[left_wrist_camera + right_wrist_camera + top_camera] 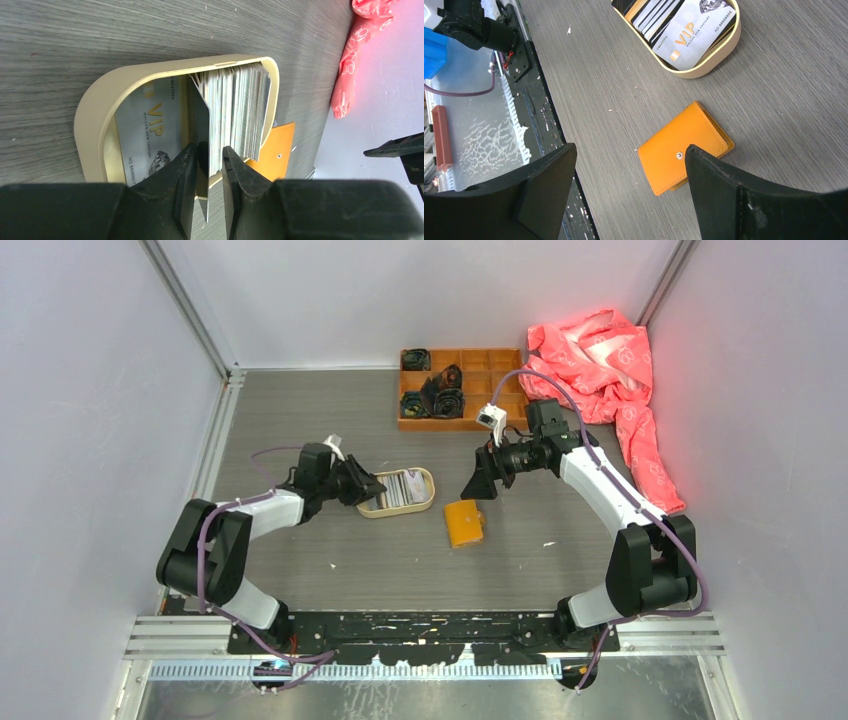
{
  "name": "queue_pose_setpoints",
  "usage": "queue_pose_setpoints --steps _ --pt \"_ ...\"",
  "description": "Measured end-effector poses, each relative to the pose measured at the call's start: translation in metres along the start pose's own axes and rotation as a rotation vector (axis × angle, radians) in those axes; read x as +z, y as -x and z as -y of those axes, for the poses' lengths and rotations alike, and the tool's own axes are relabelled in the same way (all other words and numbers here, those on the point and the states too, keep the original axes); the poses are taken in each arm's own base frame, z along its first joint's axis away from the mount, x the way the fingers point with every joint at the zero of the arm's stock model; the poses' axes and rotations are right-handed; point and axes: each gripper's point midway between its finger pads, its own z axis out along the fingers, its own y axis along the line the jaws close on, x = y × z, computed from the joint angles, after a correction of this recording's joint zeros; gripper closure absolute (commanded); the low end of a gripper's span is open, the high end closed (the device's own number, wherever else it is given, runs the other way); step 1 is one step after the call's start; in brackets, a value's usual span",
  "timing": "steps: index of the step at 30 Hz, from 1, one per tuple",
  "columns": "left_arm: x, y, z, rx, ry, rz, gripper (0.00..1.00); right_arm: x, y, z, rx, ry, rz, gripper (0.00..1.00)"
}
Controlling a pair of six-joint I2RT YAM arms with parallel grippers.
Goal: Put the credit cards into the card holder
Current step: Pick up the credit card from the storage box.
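Several credit cards (403, 487) stand on edge in an oval tan tray (398, 511). A grey VIP card (145, 130) lies flat on the tray's floor. My left gripper (372, 485) reaches into the near end of the tray (95, 110) and is closing on a few of the credit cards (240, 110), a dark one and some white ones, between its fingertips (209, 150). The mustard-orange card holder (464, 523) lies closed on the table just right of the tray. My right gripper (483, 485) hovers above the card holder (674, 140), open (630, 150) and empty.
An orange wooden compartment box (460, 388) with dark items stands at the back. A pink cloth (600, 370) lies at the back right by the wall. The black base rail (524, 55) runs along the table's near edge.
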Motion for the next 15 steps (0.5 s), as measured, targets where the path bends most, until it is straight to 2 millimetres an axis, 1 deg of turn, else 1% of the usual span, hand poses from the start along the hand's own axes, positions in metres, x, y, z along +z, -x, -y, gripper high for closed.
queue_pose_setpoints --steps 5,8,10,15 --pt "-0.001 0.0 -0.007 0.001 0.024 -0.003 0.78 0.0 0.0 0.0 0.0 0.0 0.0 0.16" --pt "-0.002 -0.002 -0.012 0.006 0.048 -0.008 0.9 0.0 0.0 0.0 0.0 0.0 0.0 0.16" --pt "-0.003 -0.002 -0.016 0.008 0.064 -0.007 0.94 0.0 0.0 0.0 0.0 0.0 0.0 0.16" --pt "-0.007 -0.001 -0.02 0.03 0.09 0.004 0.95 0.0 0.0 0.0 0.0 0.0 0.0 0.16"
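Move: The end credit card of the row standing in the storage box is already between the left gripper's open fingers, its middle about 2 cm below the hand point. The rest of the row centres about 5 cm to the right and 3 cm down; the flat VIP card lies about 3 cm left, 1 cm back and 4 cm down. The card holder is about 17 cm right and 7 cm back. From the right hand, the end card is about 20 cm left, 5 cm ahead and 11 cm lower. Bring the left gripper about 1.5 cm left, away from the rest of the row, while sinking about 1 cm into the storage box and easing slightly back. Roll the hand some 5 degrees, its left side rising, and on the way close the part-open fingers until they pinch the end card between their tips. ##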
